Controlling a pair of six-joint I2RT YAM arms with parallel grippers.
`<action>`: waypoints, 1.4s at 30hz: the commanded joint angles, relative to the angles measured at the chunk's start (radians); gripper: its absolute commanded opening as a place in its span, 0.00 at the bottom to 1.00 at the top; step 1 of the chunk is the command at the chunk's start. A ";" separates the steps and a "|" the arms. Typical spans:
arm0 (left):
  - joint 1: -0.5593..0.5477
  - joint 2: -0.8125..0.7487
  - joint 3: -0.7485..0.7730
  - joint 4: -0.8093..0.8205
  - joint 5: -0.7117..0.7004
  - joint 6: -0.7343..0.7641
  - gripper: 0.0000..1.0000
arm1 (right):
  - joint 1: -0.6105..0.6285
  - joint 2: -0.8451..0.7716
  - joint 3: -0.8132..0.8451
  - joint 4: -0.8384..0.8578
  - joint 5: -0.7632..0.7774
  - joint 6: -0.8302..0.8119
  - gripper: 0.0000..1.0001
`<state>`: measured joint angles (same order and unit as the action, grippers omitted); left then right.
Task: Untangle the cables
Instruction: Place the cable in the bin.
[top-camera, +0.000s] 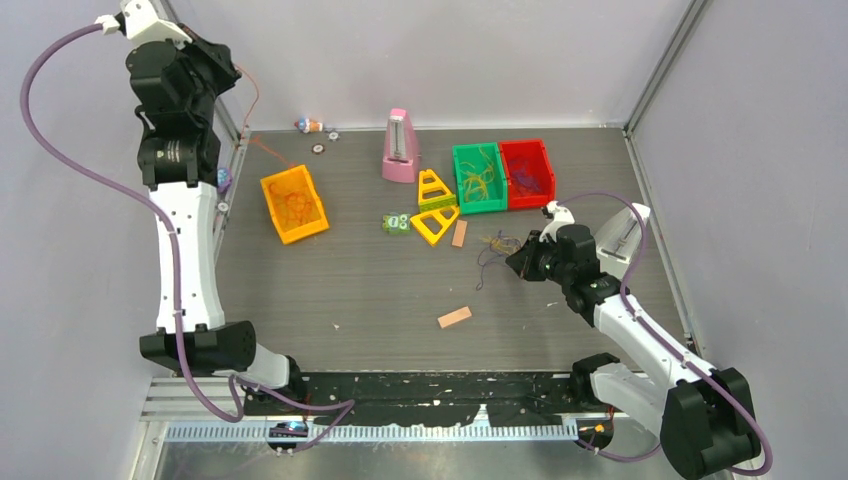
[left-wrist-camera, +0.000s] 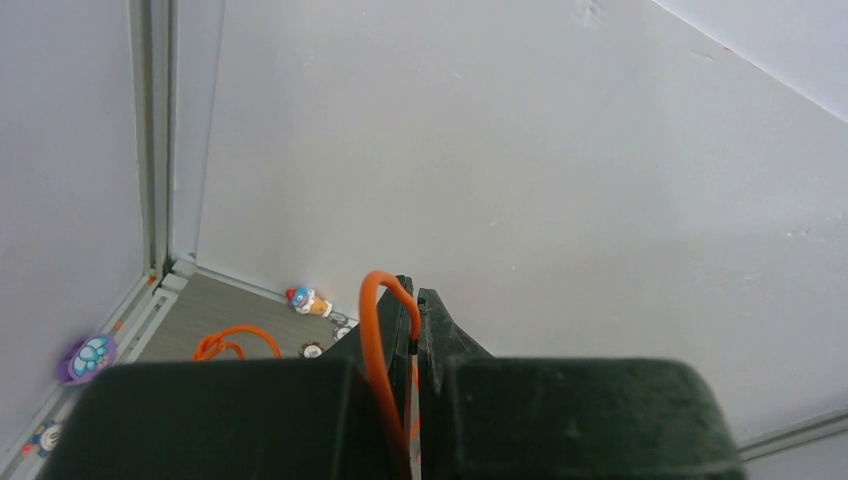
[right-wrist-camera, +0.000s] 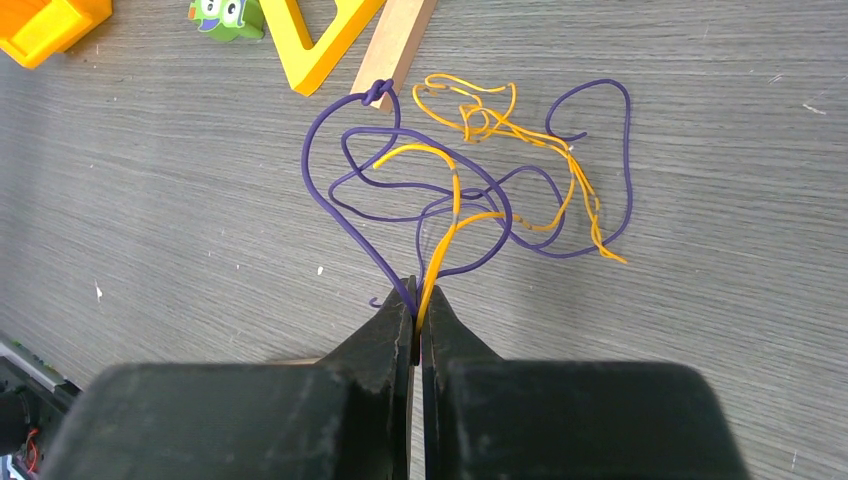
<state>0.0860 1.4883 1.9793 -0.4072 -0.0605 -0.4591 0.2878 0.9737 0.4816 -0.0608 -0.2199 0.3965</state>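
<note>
A loose tangle of dark purple and yellow cables (right-wrist-camera: 470, 170) lies on the grey table, right of centre (top-camera: 497, 245). My right gripper (right-wrist-camera: 418, 300) is low at the tangle's near edge (top-camera: 513, 262), shut on one purple and one yellow strand together. My left gripper (left-wrist-camera: 415, 290) is raised high in the far left corner (top-camera: 232, 70), shut on an orange-red cable (left-wrist-camera: 372, 330). That cable loops over one finger and hangs down (top-camera: 256, 110) towards the orange bin (top-camera: 270, 206), which holds more orange strands.
A green bin (top-camera: 462, 185) with yellow strands and a red bin (top-camera: 548, 165) with purple ones stand at the back. Nearby are a pink metronome (top-camera: 401, 146), two yellow triangles (top-camera: 434, 190), a green toy (top-camera: 396, 223), two wooden blocks (top-camera: 455, 317) and a small figure (top-camera: 308, 125).
</note>
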 joint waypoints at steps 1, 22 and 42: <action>0.021 -0.007 -0.030 0.025 -0.013 0.010 0.00 | -0.003 -0.014 0.039 0.031 -0.019 0.000 0.05; 0.066 -0.005 -0.445 0.232 -0.094 -0.023 0.00 | -0.003 -0.030 0.049 0.005 -0.011 0.009 0.05; -0.031 0.137 -0.713 0.145 -0.156 -0.163 0.00 | -0.002 -0.057 0.065 -0.027 0.004 0.012 0.05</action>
<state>0.0978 1.6173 1.2900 -0.3042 -0.1776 -0.6273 0.2878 0.9382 0.4919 -0.0998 -0.2226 0.4004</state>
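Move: The orange bin that the left hand's held orange cable is meant for lies far below it, about 50 cm down, some 6 cm ahead and 5 cm to the left. The poker chips are about 16 cm beyond the bin, 3 cm to its right; the pink metronome stands 27 cm to its right and 9 cm farther out, the green owl block 26 cm right and 5 cm nearer. From the right hand the bin lies about 54 cm left, 22 cm ahead and 8 cm below. Keeping its shut fingers on the orange cable, the left hand comes almost straight down towards the orange bin, about 34 cm, drifting some 3 cm forward and slightly left before easing back right near the end. The wrist tips the fingers from level to pointing well down, nearly 40 degrees, mostly in the second half, and turns a little counter-clockwise; the fingers stay closed and the hand ends above the bin's near part, still clear of it. ##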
